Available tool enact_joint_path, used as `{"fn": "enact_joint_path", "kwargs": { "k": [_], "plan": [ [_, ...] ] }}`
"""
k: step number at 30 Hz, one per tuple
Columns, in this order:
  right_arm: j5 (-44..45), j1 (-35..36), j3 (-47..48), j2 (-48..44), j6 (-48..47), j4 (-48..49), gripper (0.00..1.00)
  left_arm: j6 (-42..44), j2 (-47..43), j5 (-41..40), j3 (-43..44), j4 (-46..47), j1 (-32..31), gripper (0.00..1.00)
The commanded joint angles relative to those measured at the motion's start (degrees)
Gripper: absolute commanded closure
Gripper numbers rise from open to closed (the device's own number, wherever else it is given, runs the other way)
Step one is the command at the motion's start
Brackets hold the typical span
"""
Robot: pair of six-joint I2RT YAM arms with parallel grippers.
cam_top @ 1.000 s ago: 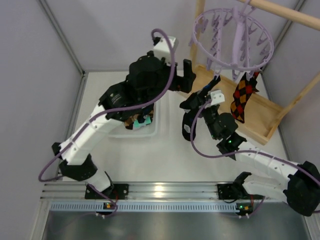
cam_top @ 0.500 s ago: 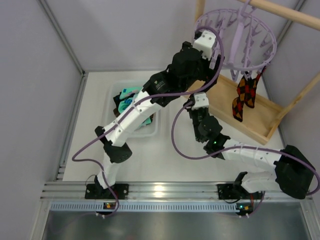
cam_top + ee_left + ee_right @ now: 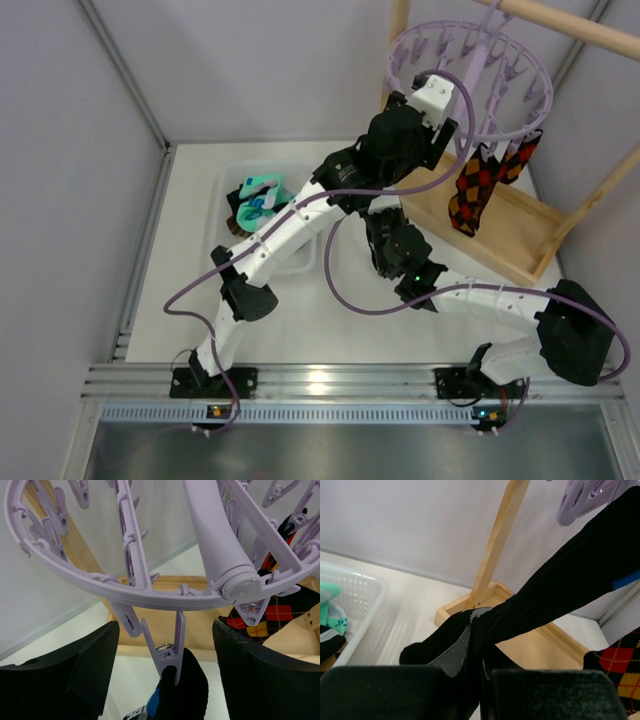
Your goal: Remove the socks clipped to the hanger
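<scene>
The lavender hanger [image 3: 470, 80] hangs from the wooden frame at the back right. One of its clips [image 3: 172, 652] pinches a black sock [image 3: 187, 690] that has a blue patch. My left gripper [image 3: 165, 630] is open, with a finger on each side of that clip and neither touching it. My right gripper [image 3: 477, 630] is shut on the lower part of the same black sock [image 3: 560, 590], which stretches up to the clip [image 3: 585, 497]. A black sock with red-orange-yellow diamonds [image 3: 475, 190] hangs from the ring's near right side.
A white basket [image 3: 300, 262] left of the arms holds a teal sock [image 3: 258, 192] and other socks. The wooden frame's tray base [image 3: 520, 225] lies under the hanger, and its upright post [image 3: 495, 545] stands just behind. My left arm [image 3: 300, 220] crosses over the right wrist.
My left arm swung right and down from the hanger's left side, and its jaws have narrowed a little around the clip. The right gripper shifted left, still holding the black sock.
</scene>
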Motion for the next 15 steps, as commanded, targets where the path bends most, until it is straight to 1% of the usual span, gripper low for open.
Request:
{"fn": "enact_joint_path", "kwargs": {
  "k": [1,3,5,10,11,12,14,15],
  "plan": [
    [-1.82,2.3,2.36,0.68,-1.26,0.12,1.0,1.86,0.27,-1.28,2.14,4.03,0.19,0.25],
    [-2.26,2.56,2.27,0.51,-1.17,0.03,1.0,1.86,0.44,-1.19,2.05,4.21,0.46,0.3],
    [-2.52,3.0,2.18,0.59,-1.43,0.03,1.0,1.43,0.79,-0.49,2.05,4.56,1.07,0.34],
    [-2.96,3.79,1.39,0.68,-1.7,0.29,1.0,1.6,0.97,0.65,2.05,5.52,2.3,0.46],
    [-2.96,3.97,1.13,0.59,-1.61,0.56,1.0,1.6,1.06,1.35,2.05,5.7,2.39,0.5],
    [-2.88,4.14,0.86,0.42,-1.18,0.82,1.0,1.69,1.15,1.62,2.13,5.7,2.48,0.58],
    [-2.96,4.23,0.07,-0.11,-0.65,1.09,1.0,1.43,1.41,2.06,2.05,5.97,2.83,0.66],
    [-2.88,4.32,-0.19,-0.55,-0.47,1.09,1.0,1.42,1.32,2.32,2.05,5.97,2.92,0.74]
  ]
}}
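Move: The clip holding the black sock is about 2 cm ahead of my left hand, between my open fingers and about 1 cm below them. The hanger rim passes roughly 3 cm ahead and 4 cm up. The red argyle sock hangs level, some 9 cm to the right and 10 cm lower. For my right hand, which already pinches the black sock's lower part, the clip is about 8 cm ahead, 12 cm right and 13 cm up. I ease my left hand forward about 2 cm under the rim while shutting its fingers from mostly open to about a third, until they pinch the clip's two arms from both sides. My right hand keeps its grip on the black sock and draws it about 1 cm to the left and slightly back, away from the clip. ##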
